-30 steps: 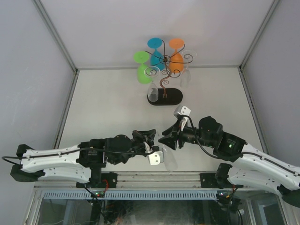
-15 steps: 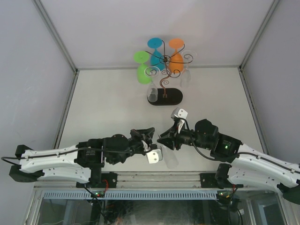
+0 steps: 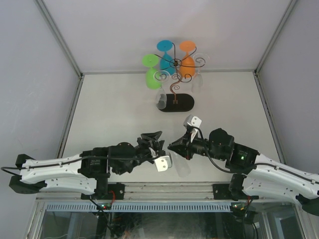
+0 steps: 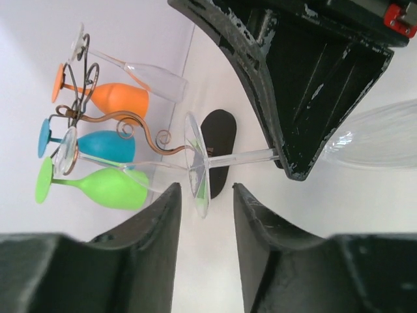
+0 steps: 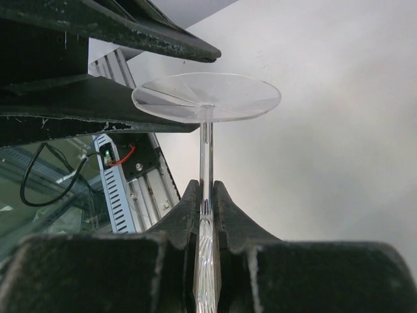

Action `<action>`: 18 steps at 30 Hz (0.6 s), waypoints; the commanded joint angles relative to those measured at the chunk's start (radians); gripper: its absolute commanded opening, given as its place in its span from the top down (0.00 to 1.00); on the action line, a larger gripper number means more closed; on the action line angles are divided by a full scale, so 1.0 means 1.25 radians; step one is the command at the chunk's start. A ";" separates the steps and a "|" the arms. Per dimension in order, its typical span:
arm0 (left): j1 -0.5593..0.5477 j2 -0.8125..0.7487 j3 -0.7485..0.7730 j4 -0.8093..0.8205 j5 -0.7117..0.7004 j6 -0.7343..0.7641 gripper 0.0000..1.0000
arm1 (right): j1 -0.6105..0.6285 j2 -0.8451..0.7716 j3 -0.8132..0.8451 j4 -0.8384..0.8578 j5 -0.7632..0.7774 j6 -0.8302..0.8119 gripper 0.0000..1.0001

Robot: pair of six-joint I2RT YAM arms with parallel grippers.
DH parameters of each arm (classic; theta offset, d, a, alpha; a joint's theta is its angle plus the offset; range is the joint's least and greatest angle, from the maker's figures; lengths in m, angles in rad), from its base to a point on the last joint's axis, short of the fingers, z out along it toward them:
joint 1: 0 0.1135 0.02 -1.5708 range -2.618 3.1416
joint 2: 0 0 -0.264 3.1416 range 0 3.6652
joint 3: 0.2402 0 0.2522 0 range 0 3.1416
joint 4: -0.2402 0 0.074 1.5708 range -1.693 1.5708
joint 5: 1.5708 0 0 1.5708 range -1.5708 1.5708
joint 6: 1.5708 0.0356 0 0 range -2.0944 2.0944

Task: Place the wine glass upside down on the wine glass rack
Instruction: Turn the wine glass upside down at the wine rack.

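A clear wine glass (image 5: 206,96) is held upside down above the table's near edge, its round foot up. The right gripper (image 5: 206,190) is shut on its stem, just above the bowl (image 3: 182,168). In the left wrist view the foot (image 4: 197,166) stands just ahead of the left gripper (image 4: 205,190), whose jaws are open with nothing between them. From above, the left gripper (image 3: 155,141) and right gripper (image 3: 172,146) nearly meet tip to tip. The wine glass rack (image 3: 174,88), dark wire scrolls on a black oval base (image 3: 183,102), stands at the far middle.
Hanging upside down on the rack are a green glass (image 3: 149,70), a blue glass (image 3: 165,55), an orange glass (image 3: 187,60) and two clear glasses (image 3: 160,97) (image 3: 197,77). White walls close the table on three sides. An aluminium rail (image 3: 164,190) runs along the near edge.
The right gripper's jaws have closed onto the glass stem. The left gripper's jaws have opened and let the glass go. Both arms shifted slightly left.
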 commanded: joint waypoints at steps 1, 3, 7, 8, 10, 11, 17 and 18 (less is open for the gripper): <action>-0.004 -0.023 0.031 0.036 -0.026 -0.040 0.51 | 0.008 -0.025 0.005 0.056 0.044 -0.011 1.00; -0.003 -0.027 0.030 0.036 -0.040 -0.050 0.44 | 0.008 -0.034 0.005 0.056 0.061 -0.013 1.00; 0.013 -0.048 0.029 0.025 -0.041 -0.098 0.32 | 0.008 -0.047 0.003 0.049 0.090 -0.025 1.00; 0.027 -0.054 0.033 0.014 -0.028 -0.118 0.30 | 0.008 -0.052 -0.001 0.052 0.097 -0.028 1.00; 0.068 -0.065 0.045 -0.012 0.009 -0.177 0.28 | 0.007 -0.069 -0.020 0.068 0.117 -0.030 1.00; 0.093 -0.071 0.050 -0.024 0.027 -0.201 0.28 | 0.007 -0.079 -0.029 0.077 0.130 -0.030 1.00; 0.241 -0.128 0.043 -0.054 0.100 -0.346 0.23 | 0.004 -0.146 -0.073 0.102 0.189 -0.052 1.00; 0.268 -0.138 0.038 -0.058 0.114 -0.371 0.23 | 0.004 -0.158 -0.076 0.098 0.208 -0.054 1.00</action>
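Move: The upside-down wine glass is pinched by the stem in the right hand. Its middle lies about 5 cm below that hand, 2 cm back and 2 cm right; from the left hand, whose fingers straddle the foot, it is some 9 cm below, 3 back, 3 right. From the right hand the rack is roughly 33 cm ahead, 4 cm right, its middle 8 cm lower. The clear glass hung on it is 28 ahead, 4 left, the green goblet 37 ahead, 8 left, both 5 lower. The right fingers keep their pinch on the stem while the left fingers, already parted around the foot, spread much wider and leave it. The left hand rises slightly, then swings left and forward about 7 cm, its wrist turning counter-clockwise and tipping some 25 degrees in all. The right hand eases right and forward towards the rack, about 4 cm and a little up, turning roughly 10 degrees clockwise. ##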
